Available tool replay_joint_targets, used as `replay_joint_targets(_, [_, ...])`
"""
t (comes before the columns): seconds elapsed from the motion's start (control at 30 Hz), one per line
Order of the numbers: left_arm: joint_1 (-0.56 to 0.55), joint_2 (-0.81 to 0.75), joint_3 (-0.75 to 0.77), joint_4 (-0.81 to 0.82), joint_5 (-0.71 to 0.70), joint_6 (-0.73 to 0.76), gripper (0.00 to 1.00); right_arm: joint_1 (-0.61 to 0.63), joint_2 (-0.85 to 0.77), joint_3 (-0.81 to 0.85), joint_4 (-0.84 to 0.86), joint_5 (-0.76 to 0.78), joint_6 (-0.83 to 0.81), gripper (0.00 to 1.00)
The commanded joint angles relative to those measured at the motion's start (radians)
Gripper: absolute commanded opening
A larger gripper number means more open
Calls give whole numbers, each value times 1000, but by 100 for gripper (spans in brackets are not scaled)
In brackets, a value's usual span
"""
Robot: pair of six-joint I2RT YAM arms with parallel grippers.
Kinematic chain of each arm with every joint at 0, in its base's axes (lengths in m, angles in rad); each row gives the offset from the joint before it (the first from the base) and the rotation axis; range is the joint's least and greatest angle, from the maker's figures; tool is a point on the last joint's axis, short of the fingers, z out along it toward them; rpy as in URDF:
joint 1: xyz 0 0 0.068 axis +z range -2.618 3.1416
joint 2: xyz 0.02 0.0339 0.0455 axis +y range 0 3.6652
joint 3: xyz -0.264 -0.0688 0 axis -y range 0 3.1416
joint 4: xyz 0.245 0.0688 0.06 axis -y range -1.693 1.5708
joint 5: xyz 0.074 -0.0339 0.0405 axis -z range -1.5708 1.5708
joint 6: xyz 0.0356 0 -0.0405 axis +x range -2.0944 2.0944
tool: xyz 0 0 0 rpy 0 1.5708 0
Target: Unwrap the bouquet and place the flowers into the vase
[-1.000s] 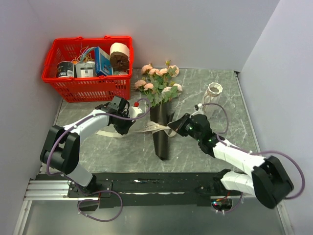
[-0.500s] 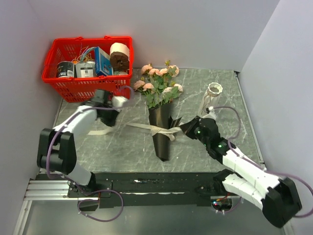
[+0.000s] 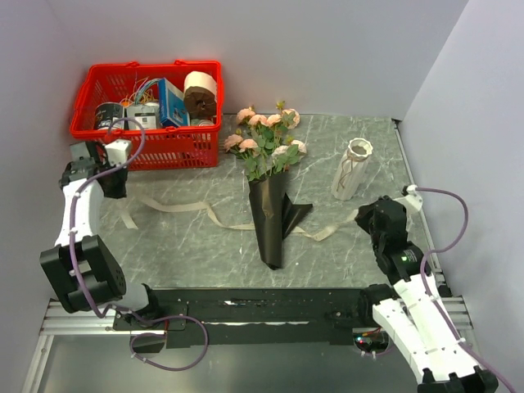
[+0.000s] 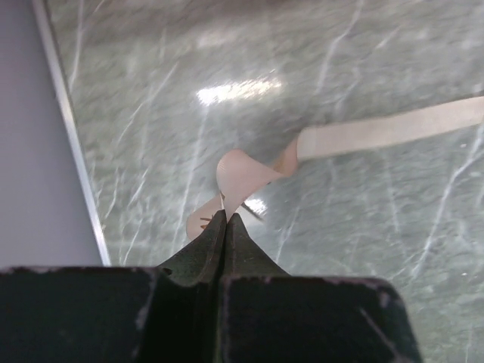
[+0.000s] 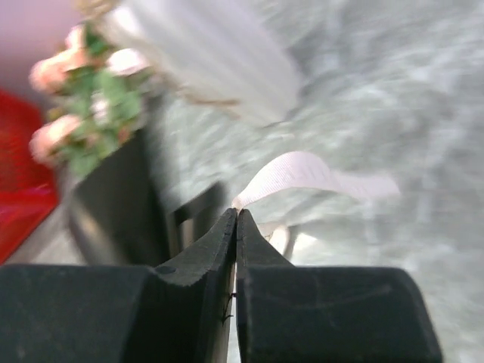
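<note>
The bouquet [image 3: 268, 205] lies mid-table, pink flowers [image 3: 264, 141] pointing to the back, dark paper wrap [image 3: 270, 225] still round the stems. Its cream ribbon [image 3: 176, 205] is undone and trails across the table on both sides of the wrap. My left gripper [image 3: 113, 187], by the table's left edge, is shut on the ribbon's left end [image 4: 240, 172]. My right gripper [image 3: 368, 218] is shut on the ribbon's right end [image 5: 302, 172], just in front of the white vase [image 3: 352, 168]. The vase stands upright to the right of the bouquet, and shows blurred in the right wrist view.
A red basket [image 3: 147, 149] with cans, a box and a toilet-paper roll [image 3: 200, 85] sits at the back left, close behind my left gripper. The table's metal left edge [image 4: 72, 136] and the grey side wall are right beside that gripper.
Both arms have pulled apart, left to the far left and right to the right, drawing the ribbon's knot loose. The ribbon now lies stretched out along the table.
</note>
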Motion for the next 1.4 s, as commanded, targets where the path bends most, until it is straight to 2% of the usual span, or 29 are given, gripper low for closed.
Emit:
replay_joint_targets(0.0, [25, -7, 35, -25, 11, 25, 2, -35, 20, 81, -172, 162, -39, 18])
replay_joint_targets(0.07, [25, -10, 40, -22, 6, 19, 15, -44, 37, 107, -223, 252, -14, 25])
replay_joint_targets(0.1, [25, -15, 55, -24, 11, 13, 25, -45, 53, 131, -243, 273, -7, 29])
replay_joint_targets(0.13, [25, -17, 64, -28, 17, 10, 43, -48, 60, 142, -263, 285, -8, 44])
replay_joint_targets(0.2, [22, -20, 101, -56, 58, 4, 54, -50, 76, 182, -277, 302, -8, 69])
replay_joint_targets(0.23, [17, -20, 119, -73, 72, 0, 68, -50, 83, 197, -285, 299, -26, 81])
replay_joint_targets(0.3, [-20, -24, 164, -123, 120, -1, 70, -26, 92, 234, -256, 244, -80, 88])
replay_joint_targets(0.33, [-37, -32, 173, -136, 134, -4, 74, 6, 90, 242, -244, 239, -117, 97])
replay_joint_targets(0.4, [-93, -58, 179, -140, 161, -24, 83, 89, 102, 271, -230, 286, -131, 100])
replay_joint_targets(0.43, [-112, -66, 179, -146, 193, -29, 95, 229, 115, 282, -227, 309, -146, 100])
replay_joint_targets(0.47, [-154, -73, 176, -146, 206, -33, 98, 304, 133, 292, -234, 344, -145, 100])
replay_joint_targets(0.5, [-181, -84, 170, -149, 216, -45, 100, 395, 186, 315, -239, 412, -145, 100])
replay_joint_targets(0.53, [-208, -87, 167, -154, 229, -49, 97, 542, 220, 328, -245, 446, -148, 100])
replay_joint_targets(0.57, [-272, -90, 161, -151, 226, -53, 96, 620, 257, 338, -245, 470, -157, 100])
replay_joint_targets(0.63, [-331, -93, 138, -121, 206, -73, 96, 742, 375, 371, -222, 530, -225, 100])
replay_joint_targets(0.67, [-377, -90, 133, -111, 210, -82, 96, 857, 415, 378, -207, 535, -267, 100])
replay_joint_targets(0.77, [-385, -61, 129, -117, 267, -98, 96, 1005, 562, 417, -156, 520, -406, 100])
replay_joint_targets(0.9, [-385, -55, 107, -122, 261, -92, 96, 1119, 726, 440, -144, 515, -503, 100])
replay_joint_targets(1.07, [-385, -115, 72, -102, 256, -96, 96, 1148, 834, 426, -90, 494, -497, 100])
replay_joint_targets(1.17, [-385, -121, 61, -110, 247, -92, 96, 1197, 879, 411, -30, 498, -551, 100])
replay_joint_targets(1.37, [-385, -125, 30, -93, 235, -101, 96, 1248, 981, 431, -56, 492, -573, 100])
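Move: Both my hands still pinch the ends of the loosened ribbon. From my right hand, the black wrap's lower end lies about 24 cm left, 5 cm back and 15 cm below. The wrap's loose flap is 15 cm left and 6 cm ahead, the vase 2 cm left and 13 cm ahead. For my left hand, that lower end is some 42 cm right and 13 cm back; the red basket sits 20 cm ahead, 8 cm right. I open both hands wide and let the ribbon ends go. My right hand drifts right, rises, then sweeps about 30 cm left, drawing back and sinking to just above the wrap's lower end, swinging some 60 degrees counter-clockwise as its left side rolls down. My left hand lifts and shifts about 17 cm right, turning clockwise, then stays open over the ribbon. ##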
